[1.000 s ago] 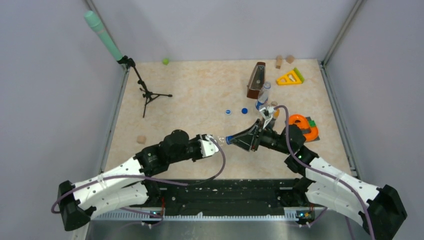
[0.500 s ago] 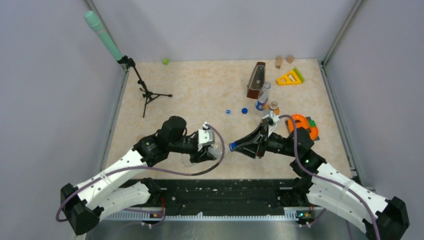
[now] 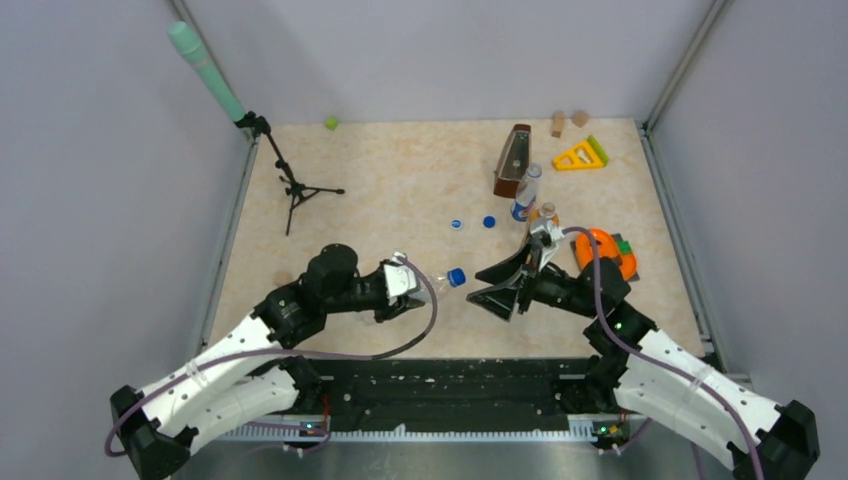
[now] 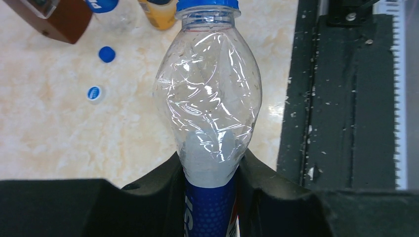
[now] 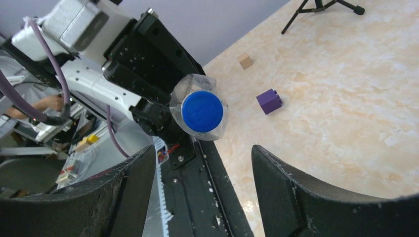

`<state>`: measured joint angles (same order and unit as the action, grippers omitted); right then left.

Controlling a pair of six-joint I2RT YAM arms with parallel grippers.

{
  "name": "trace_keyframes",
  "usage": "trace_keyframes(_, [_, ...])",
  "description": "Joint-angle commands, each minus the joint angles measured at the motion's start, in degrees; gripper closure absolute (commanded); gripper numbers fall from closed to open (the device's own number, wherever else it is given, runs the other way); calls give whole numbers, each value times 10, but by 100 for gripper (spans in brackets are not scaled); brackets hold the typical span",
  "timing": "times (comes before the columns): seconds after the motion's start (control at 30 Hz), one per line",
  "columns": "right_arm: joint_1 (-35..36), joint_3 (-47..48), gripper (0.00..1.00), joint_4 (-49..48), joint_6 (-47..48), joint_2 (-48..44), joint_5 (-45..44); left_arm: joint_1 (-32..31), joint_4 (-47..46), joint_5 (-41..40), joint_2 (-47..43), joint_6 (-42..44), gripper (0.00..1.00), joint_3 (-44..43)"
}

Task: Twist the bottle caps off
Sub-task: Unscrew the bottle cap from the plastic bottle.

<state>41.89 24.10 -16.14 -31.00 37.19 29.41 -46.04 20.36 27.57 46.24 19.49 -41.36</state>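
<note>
My left gripper (image 4: 210, 193) is shut on the blue-labelled body of a crumpled clear bottle (image 4: 210, 98), holding it level above the table. The bottle's dark blue cap (image 5: 202, 111) (image 3: 456, 277) sits on its neck and faces my right gripper (image 5: 202, 168). That gripper is open, with the fingers (image 5: 291, 192) apart from the cap and nothing between them. Two loose caps lie on the table, one dark blue (image 4: 106, 53) (image 3: 489, 222) and one white-blue (image 4: 94, 93) (image 3: 456, 224).
A standing bottle (image 3: 525, 195) and a small orange bottle (image 3: 547, 212) are behind the right gripper, beside a brown box (image 3: 513, 160). An orange toy (image 3: 605, 250) lies to the right. A purple cube (image 5: 269, 101), a wooden cube (image 5: 244, 60) and a tripod (image 3: 295, 185) stand on the left half.
My right gripper was shut on the bottle's cap, and it has opened and drawn back to the right. The left arm has shifted the bottle slightly up and left, cap still on.
</note>
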Motion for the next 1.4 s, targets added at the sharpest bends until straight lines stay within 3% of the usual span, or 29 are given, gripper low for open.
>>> trace_keyframes(0.0, [3, 12, 30, -61, -55, -2, -28, -16, -73, -92, -34, 47, 100, 19])
trace_keyframes(0.3, [3, 26, 31, -53, -109, 29, -71, -152, -94, -308, -13, 138, 100, 31])
trace_keyframes(0.47, [3, 22, 36, -72, -133, 43, -77, -181, -122, -373, -12, 165, 100, 41])
trace_keyframes(0.7, [3, 26, 52, -79, -138, 58, -68, -187, -118, -392, -6, 173, 100, 40])
trace_keyframes(1.2, [3, 24, 51, -100, -145, 72, -72, -191, -118, -383, -4, 178, 100, 39])
trace_keyframes(1.37, [3, 19, 59, -126, -152, 83, -59, -192, -124, -379, 0, 178, 100, 40])
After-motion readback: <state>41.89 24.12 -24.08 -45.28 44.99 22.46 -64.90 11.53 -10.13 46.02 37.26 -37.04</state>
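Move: The blue cap on the bottle in my left hand sits about 4 cm to the left of my right hand, 2 cm ahead and 1 cm higher. On the table some 20 cm below, a loose blue cap lies 25 cm ahead and 5 cm right, a white cap 25 cm ahead and 4 cm left, and a purple block 8 cm ahead and 27 cm left. From my left hand the bottle's cap is about 4 cm ahead, 9 cm right and 3 cm up. I wind the bottle back for another twist: my left hand keeps its grip, shifts about 3 cm forward and rolls the bottle some 30 degrees counter-clockwise as seen facing its cap, then holds still. My open right hand follows about 3 cm forward and edges left towards the cap, its wrist rolling slightly top-forward, then partly closes its fingers around the cap without a clear pinch yet. ##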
